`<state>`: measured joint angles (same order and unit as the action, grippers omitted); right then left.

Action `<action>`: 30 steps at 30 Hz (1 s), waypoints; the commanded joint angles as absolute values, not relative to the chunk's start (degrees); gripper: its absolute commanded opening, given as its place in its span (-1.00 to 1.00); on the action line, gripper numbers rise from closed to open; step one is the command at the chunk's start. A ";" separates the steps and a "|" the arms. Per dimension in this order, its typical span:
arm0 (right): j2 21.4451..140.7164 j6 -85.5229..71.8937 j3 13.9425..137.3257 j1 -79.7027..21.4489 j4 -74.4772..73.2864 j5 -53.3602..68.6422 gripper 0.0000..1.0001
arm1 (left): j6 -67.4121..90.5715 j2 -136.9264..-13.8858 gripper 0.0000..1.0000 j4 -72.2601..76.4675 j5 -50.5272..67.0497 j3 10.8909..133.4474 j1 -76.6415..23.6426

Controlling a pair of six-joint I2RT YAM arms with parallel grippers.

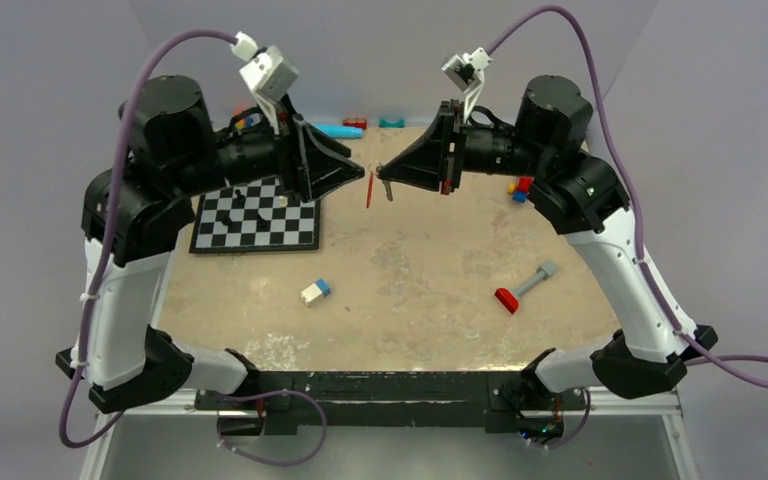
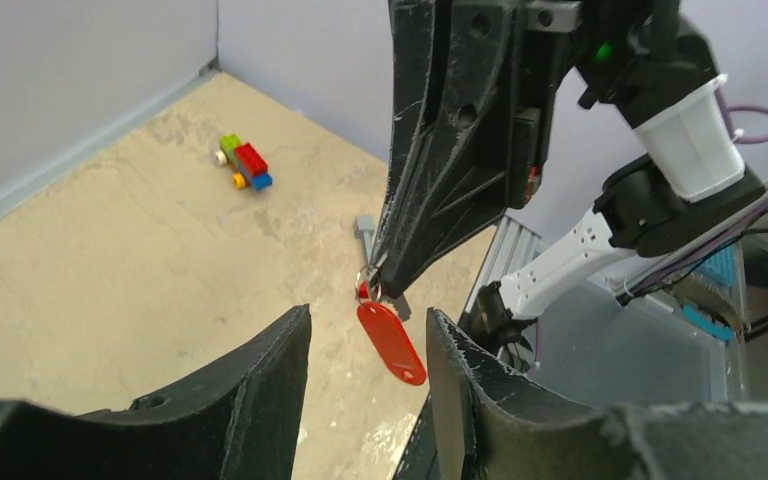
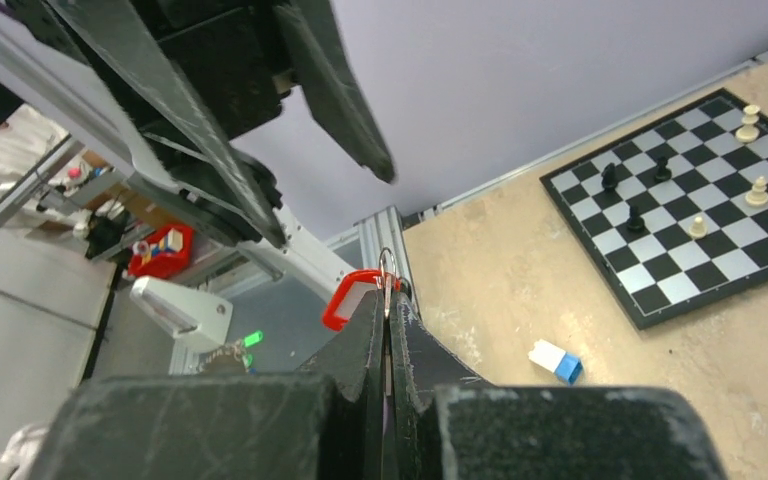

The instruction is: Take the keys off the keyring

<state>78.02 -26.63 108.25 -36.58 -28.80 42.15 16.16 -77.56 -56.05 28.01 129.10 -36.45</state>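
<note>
My right gripper [image 3: 387, 300] is shut on the thin metal keyring [image 3: 386, 265], held in the air above the table's far middle. A red plastic tag [image 2: 391, 340] hangs from the keyring [image 2: 368, 280] and shows edge-on from above as the red tag [image 1: 369, 188]. A small dark grey piece [image 2: 401, 306] that looks like a key hangs behind the tag. My left gripper [image 2: 368, 314] is open and faces the right gripper [image 1: 382, 172], its fingers on either side of the tag without touching it. The left gripper [image 1: 358, 172] holds nothing.
A chessboard [image 1: 257, 218] with a few pieces lies at the back left under the left arm. A white-and-blue brick [image 1: 315, 291], a grey-and-red tool [image 1: 523, 288] and a small brick car [image 1: 520, 188] lie on the table. More toys [image 1: 340, 130] line the back wall.
</note>
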 commanded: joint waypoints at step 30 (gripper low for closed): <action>80.18 -19.25 113.11 -37.38 -40.60 50.89 -1.00 | 15.60 -79.50 -0.51 -58.85 43.98 124.04 -36.36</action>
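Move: The keyring's ring stands at the right hand's shut fingertips, about 1 cm to that hand's left and level with it. From the left hand's half-open fingers the ring is some 4 cm to the right and 2 cm lower, neither ahead nor back. The red tag hangs about 3 cm below the ring and 1 cm back of it, and the key hangs about 5 cm right of the left hand and 5 cm below. Left hand sinks about 5 cm, edging right to the keyring, fingers narrowing; right, still gripping, sinks 3 cm. ##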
